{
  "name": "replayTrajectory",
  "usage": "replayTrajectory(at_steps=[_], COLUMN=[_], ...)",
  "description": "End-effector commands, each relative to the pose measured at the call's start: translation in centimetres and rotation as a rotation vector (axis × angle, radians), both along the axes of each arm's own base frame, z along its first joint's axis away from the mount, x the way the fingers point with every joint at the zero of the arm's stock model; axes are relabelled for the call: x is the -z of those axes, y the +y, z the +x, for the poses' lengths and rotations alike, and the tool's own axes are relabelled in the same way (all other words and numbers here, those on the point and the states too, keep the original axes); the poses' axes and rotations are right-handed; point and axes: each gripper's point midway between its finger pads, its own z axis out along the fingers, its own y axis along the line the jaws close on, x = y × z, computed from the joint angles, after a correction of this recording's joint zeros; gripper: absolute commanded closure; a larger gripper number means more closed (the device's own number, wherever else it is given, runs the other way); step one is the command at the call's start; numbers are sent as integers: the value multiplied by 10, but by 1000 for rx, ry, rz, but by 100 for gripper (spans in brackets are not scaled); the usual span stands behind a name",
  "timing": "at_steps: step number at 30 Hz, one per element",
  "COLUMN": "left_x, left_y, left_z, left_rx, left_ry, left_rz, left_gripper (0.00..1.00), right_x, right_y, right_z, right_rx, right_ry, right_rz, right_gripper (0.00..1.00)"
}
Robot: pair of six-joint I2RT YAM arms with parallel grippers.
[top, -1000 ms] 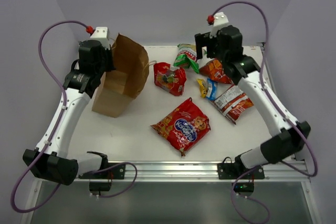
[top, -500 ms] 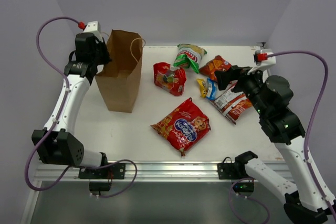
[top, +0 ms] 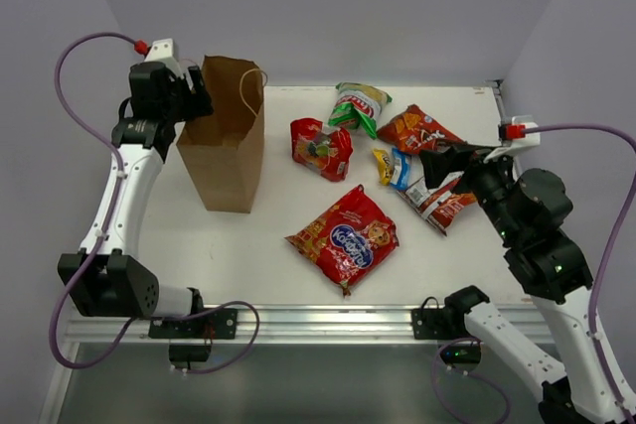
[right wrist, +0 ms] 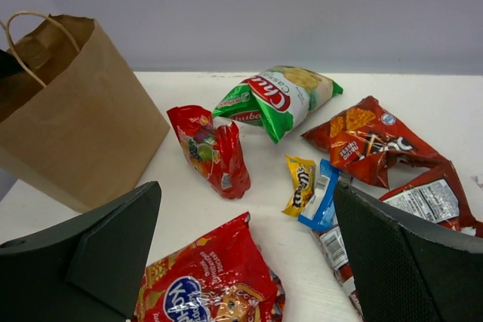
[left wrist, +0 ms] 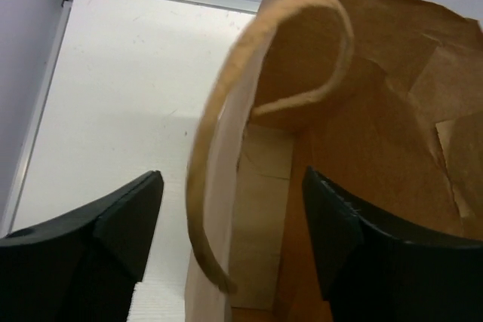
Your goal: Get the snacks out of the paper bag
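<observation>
The brown paper bag (top: 227, 146) stands upright at the table's left. My left gripper (top: 195, 96) is open at the bag's top left rim. In the left wrist view its fingers (left wrist: 113, 224) straddle the bag's wall (left wrist: 362, 111) and a loop handle (left wrist: 226, 133) without closing on them. Six snacks lie outside the bag: a large red one (top: 345, 237), a small red one (top: 320, 148), a green-and-white one (top: 358, 106), an orange one (top: 417, 131), a yellow-and-blue one (top: 393, 168) and a red one (top: 442, 201). My right gripper (top: 442, 161) is open and empty above the right-hand packets.
The white table (top: 248, 245) has a metal rail (top: 328, 320) along its near edge and lilac walls close on three sides. In the right wrist view the bag (right wrist: 68, 111) is at the far left and the large red packet (right wrist: 207, 284) is nearest.
The bag went from tilted to upright as my left gripper rose at its rim. My right arm swung back from the far packets to the right side.
</observation>
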Motion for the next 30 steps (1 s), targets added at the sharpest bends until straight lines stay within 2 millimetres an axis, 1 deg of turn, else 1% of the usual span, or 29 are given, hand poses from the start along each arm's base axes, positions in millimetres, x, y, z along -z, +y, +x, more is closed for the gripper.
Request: replayTrajectory(at_steps=[1,2,3,4,5,6,7,8,9,10,11,12,13,14,15,16,17,18,19,20,21,22,23,24,26,27,30], left_x=[-53,-59,-65,-80,-87,-89,-105,-111,-113,-126,-130,-133,-146,-148,-161,-166,-165,-175,-176,-177,-172,-176,-173,-167,-158,-153,-146], left_y=[10,12,12,13,12,11,11,12,12,13,13,13,12,12,12,10,8,6,5,8,4,5,9,10,18,22,28], left_z=[-14,-18,-22,-30,-35,-41,-52,-59,-67,-81,-89,-98,-116,-125,-145,-155,-162,-183,-191,-199,-205,-220,-226,-234,-240,-245,-250], left_rx=[-26,-27,-31,-34,-27,-21,-20,-19,-21,-23,-24,-19,-19,-12,-13,-9,-3,3,9,-5,13,11,-13,-10,-40,-56,-88], left_ry=[-113,-124,-129,-159,-168,-159,-191,-202,-197,-227,-238,-246,-288,-301,-356,-384,-404,-463,-481,-496,-494,-524,-523,-519,-502,-501,-490], left_rz=[38,47,50,50,52,52,52,61,65,71,74,75,76,80,83,83,88,92,96,105,103,100,105,106,135,144,147], left_gripper=[16,12,4,0,0,0,0,0,0,0,0,0,0,0,0,0,0,0,0,0,0,0,0,0,0,0,0], right_x=[-22,-32,-37,-43,-52,-56,-64,-67,-72,-75,-83,-83,-85,-90,-91,-92,-93,-93,-91,-90,-89,-85,-82,-82,-77,-76,-71], right_y=[-16,-17,-19,-21,-24,-28,-35,-41,-46,-51,-58,-62,-65,-71,-76,-80,-85,-88,-91,-93,-97,-100,-102,-106,-107,-109,-109], right_z=[-9,-14,-17,-22,-28,-31,-38,-41,-44,-49,-58,-62,-66,-75,-79,-83,-91,-95,-98,-101,-106,-107,-108,-114,-116,-122,-129], right_rx=[64,59,59,59,59,70,89,111,127,146,158,169,174,185,200,214,222,231,235,240,245,262,268,276,278,274,262], right_ry=[-45,-67,-79,-97,-122,-134,-164,-180,-202,-214,-242,-244,-256,-282,-289,-297,-315,-323,-326,-329,-336,-333,-334,-348,-350,-362,-358], right_rz=[25,31,31,33,34,26,35,31,29,36,40,20,16,23,20,26,37,30,23,18,10,6,6,12,12,20,24], right_gripper=[1,1,1,1,1,1,1,1,1,1,1,1,1,1,1,1,1,1,1,1,1,1,1,1,1,1,1])
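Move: The standing paper bag's middle is roughly 3 cm ahead of the left hand, 6 cm to its right and 15 cm below; the red candy bag lies some 3 cm ahead, 29 cm to the right and 28 cm down. From the right hand, the paper bag is about 20 cm ahead, 44 cm left and 24 cm below. The Kellogg's bag lies roughly 2 cm ahead of the right hand, 13 cm left and 36 cm down. Left hand finishes opening, draws back 25 cm and up from the paper bag; right hand retreats back, right, up. ##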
